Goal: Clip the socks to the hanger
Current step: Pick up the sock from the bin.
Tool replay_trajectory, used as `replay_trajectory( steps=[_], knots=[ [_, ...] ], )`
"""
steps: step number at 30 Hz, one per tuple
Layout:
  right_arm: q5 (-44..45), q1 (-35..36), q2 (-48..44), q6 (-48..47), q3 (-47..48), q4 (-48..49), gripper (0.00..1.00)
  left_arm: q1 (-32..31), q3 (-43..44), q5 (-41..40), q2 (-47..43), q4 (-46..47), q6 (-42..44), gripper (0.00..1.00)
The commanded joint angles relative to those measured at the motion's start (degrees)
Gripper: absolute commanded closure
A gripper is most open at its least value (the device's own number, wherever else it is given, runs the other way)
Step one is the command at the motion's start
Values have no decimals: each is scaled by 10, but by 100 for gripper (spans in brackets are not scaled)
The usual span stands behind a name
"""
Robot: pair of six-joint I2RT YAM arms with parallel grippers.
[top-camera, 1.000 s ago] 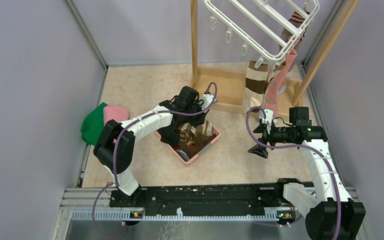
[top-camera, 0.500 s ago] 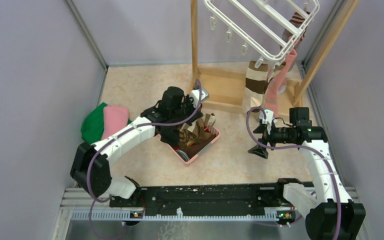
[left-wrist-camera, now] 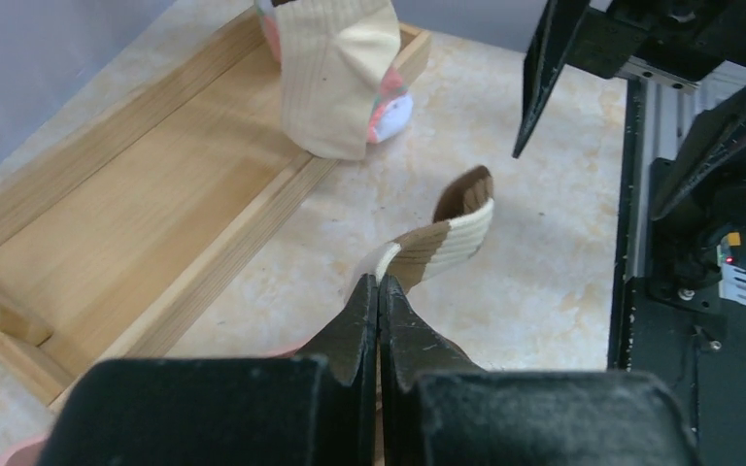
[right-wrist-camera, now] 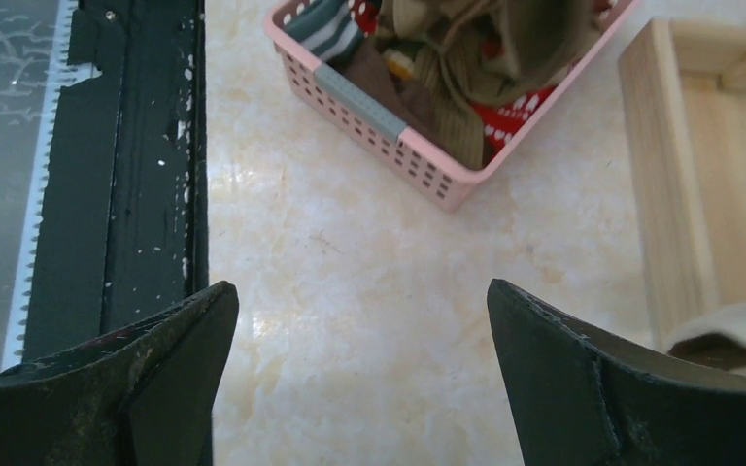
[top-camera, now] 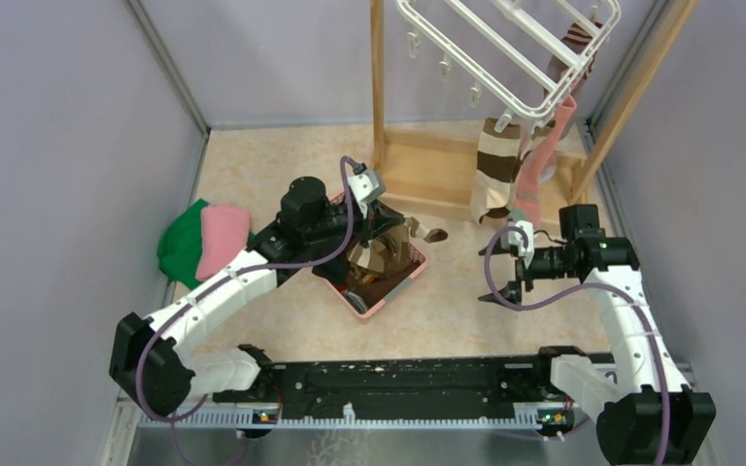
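My left gripper (top-camera: pixel 406 229) is shut on a brown and cream striped sock (left-wrist-camera: pixel 449 229). It holds the sock just above the far corner of the pink basket (top-camera: pixel 396 293), and the free end sticks out to the right (top-camera: pixel 434 234). More socks (right-wrist-camera: pixel 466 58) lie heaped in the basket. The white hanger (top-camera: pixel 505 58) hangs at the top. Below it dangle a brown and cream striped sock (top-camera: pixel 495 175) and a pink sock (top-camera: pixel 544 160). Well above the floor to the right of the basket, my right gripper (right-wrist-camera: pixel 359 311) stands wide open and empty.
The wooden stand's base frame (top-camera: pixel 437 170) lies behind the basket, with uprights (top-camera: pixel 378 78) on both sides. Folded green and pink cloths (top-camera: pixel 199 238) rest by the left wall. The black rail (top-camera: pixel 398 379) runs along the near edge.
My left gripper has shut on the striped sock and drawn it up out of the basket. The right gripper shifted slightly.
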Motion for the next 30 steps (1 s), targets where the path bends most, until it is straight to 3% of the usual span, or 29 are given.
replay_trajectory(
  steps=[1,7,13,17,20,25,26,30],
  knots=[
    [-58,19,23,-73,91,-2,1,1,-11,60,-10,83,-33,100],
    [-41,65,53,55,170,106,2,0,-20,88,0,128,-67,100],
    [102,215,64,233,150,253,2,0,-14,105,30,175,-113,100],
    [162,250,66,312,118,342,6,0,-8,126,47,186,-123,100],
    [186,256,76,352,114,372,23,0,-12,125,51,193,-128,100],
    [177,261,86,379,122,386,88,1,-27,93,50,198,-127,100],
    [181,262,87,384,129,382,97,1,-30,83,50,198,-128,100],
    [192,258,95,402,180,345,100,5,-43,16,48,195,-148,98]
  ],
)
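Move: The brown-and-cream sock is already held in the left fingers; its free part hangs out about 4 cm to the right and 2 cm back of that hand, slightly below. From the open right hand, the free part is roughly 12 cm left, 7 cm ahead and 6 cm higher. From the right hand, the bin is about 25 cm left, 9 cm ahead and 10 cm lower, and the wooden tray straight ahead, some 27 cm out and 12 cm lower. The sock's free end is met by the right hand, which first rises about 8 cm while edging forward, then sweeps left and finally forward to it, closing its fully open fingers there to pinch the cloth beside the left fingertips. The left hand keeps its shut grip and brings the sock some 3 cm right towards the other hand, turning roughly 10 degrees. ##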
